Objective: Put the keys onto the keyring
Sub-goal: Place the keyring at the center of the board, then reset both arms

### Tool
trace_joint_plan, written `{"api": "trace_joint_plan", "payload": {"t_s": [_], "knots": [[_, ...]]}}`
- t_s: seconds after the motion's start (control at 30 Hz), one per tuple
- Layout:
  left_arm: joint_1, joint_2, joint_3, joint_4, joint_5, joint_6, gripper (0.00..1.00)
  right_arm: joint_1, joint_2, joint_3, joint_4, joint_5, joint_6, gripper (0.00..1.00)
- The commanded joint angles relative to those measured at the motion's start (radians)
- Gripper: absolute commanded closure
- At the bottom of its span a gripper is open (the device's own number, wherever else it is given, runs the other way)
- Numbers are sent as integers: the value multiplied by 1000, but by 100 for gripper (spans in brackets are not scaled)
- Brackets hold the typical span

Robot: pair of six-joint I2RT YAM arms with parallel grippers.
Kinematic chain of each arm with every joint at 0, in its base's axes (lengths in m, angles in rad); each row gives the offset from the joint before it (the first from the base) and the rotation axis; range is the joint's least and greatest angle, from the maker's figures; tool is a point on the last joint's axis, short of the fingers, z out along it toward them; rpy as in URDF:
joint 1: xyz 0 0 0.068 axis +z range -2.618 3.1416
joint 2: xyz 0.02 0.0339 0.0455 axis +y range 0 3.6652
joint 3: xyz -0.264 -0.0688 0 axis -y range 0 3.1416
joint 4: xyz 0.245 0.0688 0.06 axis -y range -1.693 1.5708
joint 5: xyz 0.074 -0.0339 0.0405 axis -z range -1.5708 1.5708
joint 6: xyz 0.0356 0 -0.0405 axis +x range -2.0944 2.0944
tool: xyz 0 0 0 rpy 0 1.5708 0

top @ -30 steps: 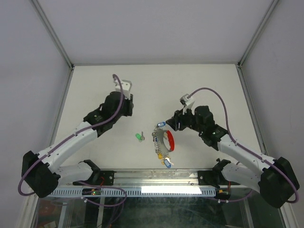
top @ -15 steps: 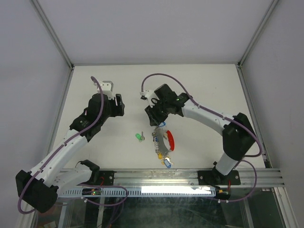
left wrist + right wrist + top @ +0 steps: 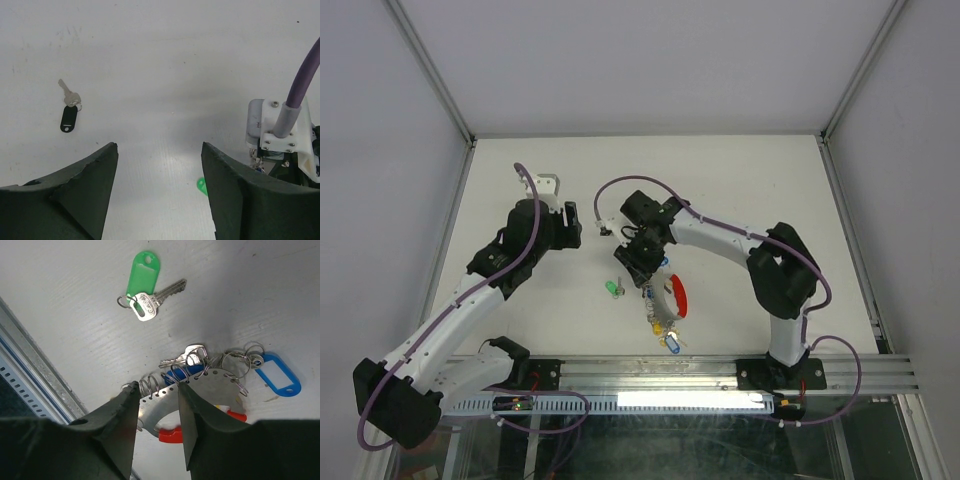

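The keyring is a curved silvery plate with wire rings, a red arc and a blue-framed tag; it lies on the white table at the front centre. My right gripper hangs open right over it, one finger beside the plate's end and the other over the plate. A key with a green tag lies loose just left of the bunch. Another key with a black tag lies apart on the table. My left gripper is open and empty above bare table.
A metal rail runs along the table's near edge, close in front of the keyring. The right arm's wrist camera and purple cable stand close to my left gripper's right finger. Grey walls enclose the table on three sides.
The right arm has swung from the right side across to the keyring and lowered over it, its jaws narrowing a little. The left gripper has opened and drawn back to the left.
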Motion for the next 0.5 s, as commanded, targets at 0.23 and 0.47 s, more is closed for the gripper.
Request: {"api": "trace_joint_plan", "payload": {"t_s": [0.23, 0.47], "knots": [[5, -121, -23, 36, -93, -2, 1, -33, -561, -430, 636, 296, 242, 22], [5, -245, -56, -7, -222, -78, 1, -36, -1041, -762, 854, 466, 309, 11]]}}
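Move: The right hand is low at the board's middle, its point some 2 cm above the keyring, whose middle lies about 5 cm to the right and 1 cm back. The green-tagged key is roughly 6 cm to this hand's left and 1 cm ahead, while the upper blue tag is about 6 cm ahead and 4 cm right. From the left hand, the keyring lies about 20 cm right, 9 cm back and 14 cm below. After barely moving at first, the right hand draws up and away from the keyring, rising about 13 cm while shifting some 6 cm right and 3 cm forward, its fingers spreading from partly open to nearly wide and swinging from pointing down towards forward and left. The left hand, free above the board, opens fully too, rising some 3 cm and drifting as far left, away from the keyring, with its fingertips tipping up slightly. ##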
